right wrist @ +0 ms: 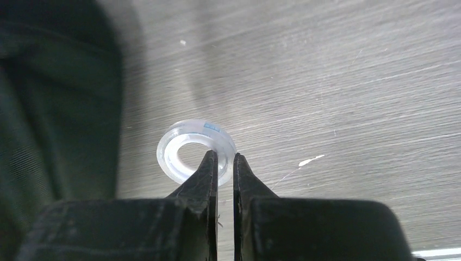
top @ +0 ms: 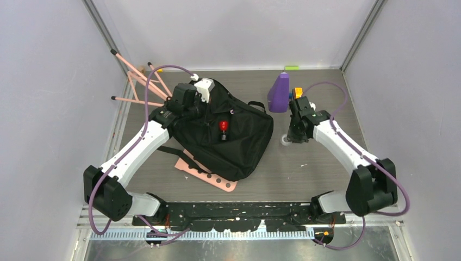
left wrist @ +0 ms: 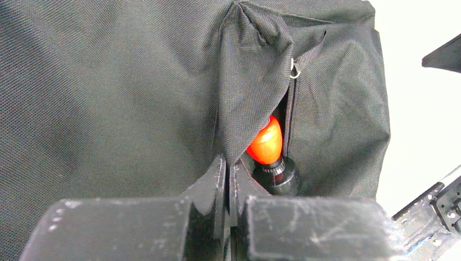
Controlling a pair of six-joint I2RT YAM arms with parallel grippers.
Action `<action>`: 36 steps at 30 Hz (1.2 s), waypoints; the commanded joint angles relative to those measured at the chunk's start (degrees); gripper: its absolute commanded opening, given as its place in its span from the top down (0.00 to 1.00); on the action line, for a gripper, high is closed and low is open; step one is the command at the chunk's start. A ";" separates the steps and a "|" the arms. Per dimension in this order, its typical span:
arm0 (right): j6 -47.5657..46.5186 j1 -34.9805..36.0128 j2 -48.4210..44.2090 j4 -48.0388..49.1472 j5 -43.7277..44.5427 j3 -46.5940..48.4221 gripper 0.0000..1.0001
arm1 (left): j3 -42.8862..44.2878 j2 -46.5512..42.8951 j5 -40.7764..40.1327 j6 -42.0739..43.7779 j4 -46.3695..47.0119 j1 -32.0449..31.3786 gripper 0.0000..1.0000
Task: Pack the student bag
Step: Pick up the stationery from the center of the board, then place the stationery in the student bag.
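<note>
The student bag (top: 239, 144) lies black and soft on the table's middle left; its fabric fills the left wrist view (left wrist: 108, 81). My left gripper (top: 206, 109) (left wrist: 229, 163) is shut on a fold of fabric at the bag's opening. In the slit beside the fold shows a dark bottle with a red-orange top (left wrist: 266, 142) (top: 223, 128). Right of the bag is a clear tape roll (right wrist: 169, 147) (top: 284, 142), held above the table. My right gripper (top: 291, 137) (right wrist: 225, 159) is shut on its wall, one finger inside the ring and one outside.
A purple container (top: 279, 92) and a small orange and blue item (top: 297, 92) stand behind the right gripper. A pink perforated board (top: 215, 176) pokes out from under the bag. Pink rods (top: 138, 81) lean at the back left. Grey walls enclose the table.
</note>
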 commanded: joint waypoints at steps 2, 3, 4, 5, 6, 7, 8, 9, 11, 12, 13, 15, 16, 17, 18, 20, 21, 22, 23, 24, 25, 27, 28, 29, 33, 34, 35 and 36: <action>0.24 4.77 -5.67 -7.00 0.16 10.86 0.99 | 0.38 -3.45 -0.89 -0.02 0.03 0.64 1.00; 0.50 7.26 -5.68 -7.57 0.78 12.22 0.99 | 0.40 -3.52 -0.96 0.02 0.03 0.64 1.00; 1.09 8.57 -5.23 -7.62 1.09 15.04 0.99 | 0.40 -3.49 -0.96 0.06 0.08 0.63 1.00; 1.75 11.33 -4.48 -7.37 1.83 16.46 0.99 | 0.40 -3.52 -0.96 0.07 0.08 0.66 1.00; 2.09 12.67 -4.08 -6.95 2.10 19.27 0.99 | 0.40 -3.53 -0.96 0.02 0.04 0.71 1.00; 2.70 16.14 -2.90 -5.58 2.44 20.51 0.99 | 0.40 -3.52 -0.89 0.01 0.04 0.69 1.00; 3.01 16.92 -2.32 -4.91 2.62 23.03 0.99 | 0.40 -3.51 -0.83 -0.02 0.03 0.70 1.00; 3.30 19.05 -0.77 -3.35 3.07 24.15 0.99 | 0.40 -3.48 -0.87 -0.02 0.00 0.70 1.00; 3.45 21.86 2.39 -1.08 3.23 28.46 0.99 | 0.40 -3.56 -0.83 -0.02 0.02 0.68 1.00; 3.52 22.68 3.53 -0.24 3.31 29.37 0.99 | 0.45 -3.62 -0.79 -0.02 0.03 0.71 1.00; 3.45 24.13 5.93 1.24 3.32 30.98 0.99 | 0.41 -3.58 -0.66 -0.09 0.04 0.72 1.00; 3.29 25.86 9.65 2.87 3.36 33.43 0.99 | 0.40 -3.59 -0.53 -0.11 0.09 0.67 1.00; 3.26 26.75 10.86 3.53 2.97 34.36 0.99 | 0.40 -3.60 -0.52 -0.11 0.04 0.71 1.00; 3.28 27.15 13.05 3.91 2.76 35.87 0.99 | 0.40 -3.64 -0.58 -0.11 0.08 0.64 1.00; 3.34 27.89 14.05 4.80 2.51 36.46 0.99 | 0.40 -3.65 -0.60 -0.11 0.04 0.67 1.00; 4.04 28.58 17.62 5.03 1.88 38.13 0.99 | 0.40 -3.67 -0.59 -0.11 0.07 0.70 1.00; 4.20 28.77 18.49 4.88 1.86 39.27 0.99 | 0.40 -3.65 -0.61 -0.11 0.05 0.72 1.00; 4.55 29.15 19.71 4.59 2.07 39.70 0.99 | 0.36 -3.65 -0.61 -0.11 0.11 0.72 1.00; 4.85 29.27 20.23 4.65 2.22 40.13 0.99 | 0.32 -3.66 -0.56 -0.19 0.13 0.67 1.00; 5.74 29.36 21.00 5.06 2.95 40.13 0.99 | 0.33 -3.67 -0.46 -0.15 0.12 0.67 1.00; 6.29 29.38 21.32 5.51 4.14 39.93 0.99 | 0.39 -3.70 -0.28 -0.27 0.17 0.63 1.00; 7.62 29.46 21.93 7.50 6.10 39.20 0.99 | 0.32 -3.66 0.12 -0.41 0.21 0.64 1.00; 8.43 29.59 21.71 10.01 6.78 38.74 0.99 | 0.32 -3.65 0.25 -0.48 0.21 0.70 1.00; 8.69 29.71 21.59 11.45 8.37 37.54 0.99 | 0.32 -3.65 0.33 -0.54 0.25 0.71 1.00; 8.07 30.95 21.64 18.14 15.04 35.85 0.99 | 0.32 -3.60 0.47 -0.55 0.30 0.71 1.00; 7.45 31.05 22.30 19.37 16.09 35.79 0.99 | 0.32 -3.60 0.49 -0.55 0.30 0.72 1.00; 7.23 31.15 22.71 19.74 17.93 35.81 0.99 | 0.34 -3.63 0.50 -0.55 0.32 0.67 1.00; 6.62 31.19 23.53 20.41 18.89 35.77 0.99 | 0.32 -3.61 0.45 -0.55 0.26 0.69 1.00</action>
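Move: The right hand, about 8 cm above the table, holds the tape roll. The bag's mouth lies some 26 cm to its left, 7 cm ahead and 9 cm higher; the red-capped bottle in the bag sits about 25 cm left, 4 cm ahead and 5 cm up. About 18 cm ahead stand the purple block, 4 cm left, and the toy truck, 2 cm right. From the left hand, the mouth is about 5 cm right, 1 cm ahead and 4 cm below. Keeping its pinch on the tape roll's rim, the right hand swings about 26 cm left and some 8 cm forward to the bag's mouth, arching up about 16 cm, dipping 6 cm and edging forward and slightly up at the end. Its wrist turns about 20 degrees counter-clockwise while the fingers tilt forward, some 25 degrees. The left hand stays, still pinching the raised flap. ##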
